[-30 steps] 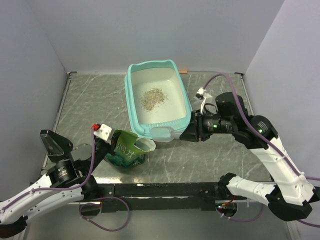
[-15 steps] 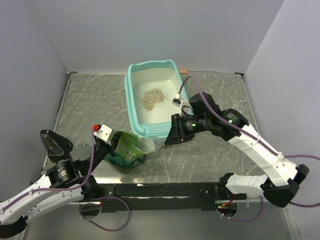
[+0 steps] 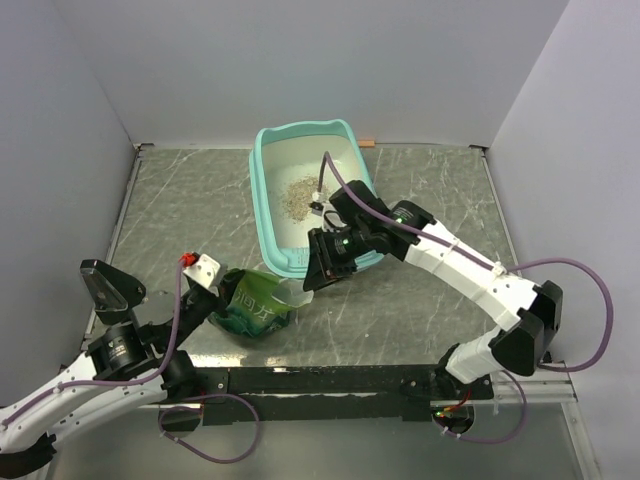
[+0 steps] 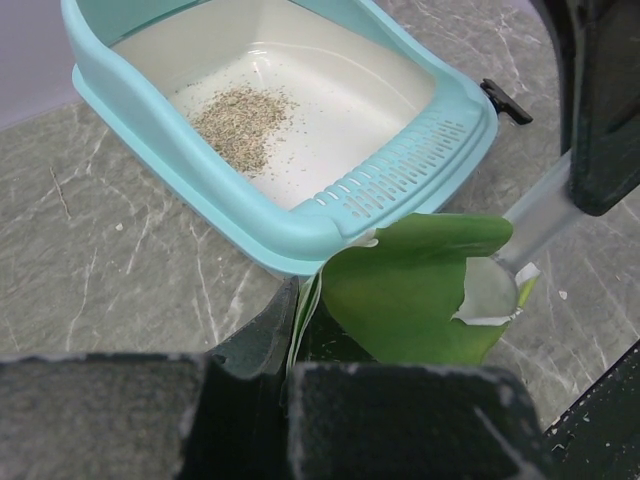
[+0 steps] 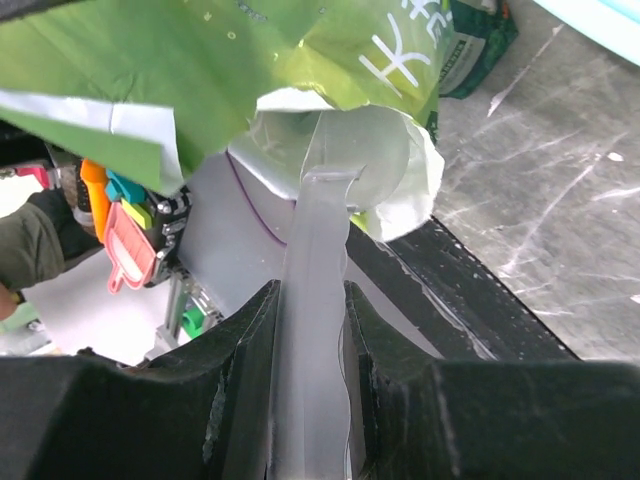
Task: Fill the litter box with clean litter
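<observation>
The turquoise litter box [image 3: 268, 215] stands at the middle back, with a small pile of clean litter [image 3: 298, 192] on its whitish floor. Both show in the left wrist view: the box [image 4: 300, 235] and the litter [image 4: 240, 120]. A green bag [image 3: 250, 305] stands in front of the box. My left gripper [image 3: 222, 292] is shut on the bag's edge [image 4: 300, 300]. My right gripper [image 3: 316, 268] is shut on the handle of a clear scoop [image 5: 315, 290]. The scoop's bowl [image 5: 365, 150] sits in the bag's open mouth [image 5: 250, 60].
A black rail [image 3: 320, 380] runs along the table's near edge. A small brown object [image 3: 368, 142] lies behind the box at the back wall. My right arm reaches across the box's near right corner. Coloured tools [image 5: 120, 230] lie beyond the table edge.
My right arm has swung left and down from the box's near right corner, carrying the scoop into the bag's mouth. My left gripper has kept hold of the bag.
</observation>
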Available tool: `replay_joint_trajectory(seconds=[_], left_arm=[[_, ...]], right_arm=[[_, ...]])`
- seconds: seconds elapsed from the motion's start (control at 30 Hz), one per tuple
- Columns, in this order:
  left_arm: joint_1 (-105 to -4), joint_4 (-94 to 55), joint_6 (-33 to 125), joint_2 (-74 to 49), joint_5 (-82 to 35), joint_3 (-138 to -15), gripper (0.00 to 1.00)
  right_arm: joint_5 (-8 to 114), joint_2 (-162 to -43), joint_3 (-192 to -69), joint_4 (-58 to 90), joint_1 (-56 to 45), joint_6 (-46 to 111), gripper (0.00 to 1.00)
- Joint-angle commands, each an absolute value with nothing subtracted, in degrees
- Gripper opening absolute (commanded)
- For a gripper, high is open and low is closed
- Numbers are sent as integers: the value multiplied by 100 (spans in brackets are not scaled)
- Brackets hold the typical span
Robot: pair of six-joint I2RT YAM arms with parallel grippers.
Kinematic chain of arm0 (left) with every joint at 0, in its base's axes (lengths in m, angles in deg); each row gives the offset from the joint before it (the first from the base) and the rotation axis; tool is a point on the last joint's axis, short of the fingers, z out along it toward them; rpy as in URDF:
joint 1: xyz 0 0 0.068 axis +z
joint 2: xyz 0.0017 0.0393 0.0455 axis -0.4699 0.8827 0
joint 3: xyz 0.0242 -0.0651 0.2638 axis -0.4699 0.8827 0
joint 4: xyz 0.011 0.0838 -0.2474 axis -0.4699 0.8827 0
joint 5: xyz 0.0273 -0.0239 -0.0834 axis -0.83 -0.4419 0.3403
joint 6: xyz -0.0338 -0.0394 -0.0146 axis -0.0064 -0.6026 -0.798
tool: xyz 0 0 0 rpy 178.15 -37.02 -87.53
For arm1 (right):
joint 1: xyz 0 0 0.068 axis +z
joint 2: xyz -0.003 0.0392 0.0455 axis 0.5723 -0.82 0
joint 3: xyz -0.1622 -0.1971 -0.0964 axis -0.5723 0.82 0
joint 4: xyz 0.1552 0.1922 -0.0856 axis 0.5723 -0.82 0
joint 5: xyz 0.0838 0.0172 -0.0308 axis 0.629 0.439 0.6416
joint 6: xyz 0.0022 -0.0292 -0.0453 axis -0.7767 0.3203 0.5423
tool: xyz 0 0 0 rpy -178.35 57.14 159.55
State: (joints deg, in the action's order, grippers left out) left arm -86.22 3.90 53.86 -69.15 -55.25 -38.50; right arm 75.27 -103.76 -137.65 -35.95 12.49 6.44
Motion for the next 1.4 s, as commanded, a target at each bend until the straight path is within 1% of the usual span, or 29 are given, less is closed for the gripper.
replay_joint_trajectory(seconds=[0.0,0.17,0.37,0.47,0.5,0.67,0.7,0.73,0.97,1.2,1.37], left_arm=[[-8630,-267,5236,-6989,-5224,-3917,1],[-8630,-268,5236,-6936,-5171,-3926,1],[-8630,-259,5227,-6831,-5189,-3917,1],[-8639,-250,5227,-6761,-5215,-3917,1],[-8630,-259,5227,-6761,-5215,-3917,1],[-8630,-276,5245,-6787,-5241,-3874,1],[-8630,-276,5245,-6787,-5259,-3865,1],[-8630,-276,5253,-6787,-5259,-3873,1],[-8630,-285,5288,-6726,-5303,-3847,1],[-8639,-259,5289,-6585,-5452,-3856,1],[-8630,-259,5324,-6602,-5514,-3838,1]], right_arm=[[7462,-10710,-14052,-3501,1351,373,0],[7638,-11290,-13894,-3150,1404,215,0],[8147,-11940,-13525,-2166,1422,-48,0],[8446,-12108,-13192,-1429,1422,-276,0],[8551,-12125,-12912,-826,1422,-373,0],[9114,-12073,-11926,1155,1440,-1225,0],[9167,-11986,-11585,1480,1448,-1357,0],[9202,-11941,-11425,2109,1440,-1498,0],[9299,-11327,-10291,3923,1440,-2395,0],[9132,-10553,-9315,4724,1448,-2791,0],[9045,-9904,-8841,4858,1422,-2941,0]])
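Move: My right hand holds the scoop by its handle, with the scoop head already at the bag's mouth, about 10 cm to the hand's left, 1 cm back and 8 cm below. The bag's body sits some 16 cm left, 3 cm back and 18 cm down. The litter box's middle is roughly 27 cm ahead, 1 cm left, 20 cm lower. From my left hand, pinching the rim, the mouth is about 8 cm right, 1 cm ahead and 4 cm down. I drive the scoop down and to the left, deep into the bag, my right hand sinking about 10 cm and going nearly 8 cm left. Partway in I begin swinging the pointing-down fingers up towards level, close to 30 degrees, then ease back towards my base and right with a slight lift, grip unchanged. My left hand keeps its pinch on the rim, giving just a centimetre down and right. ##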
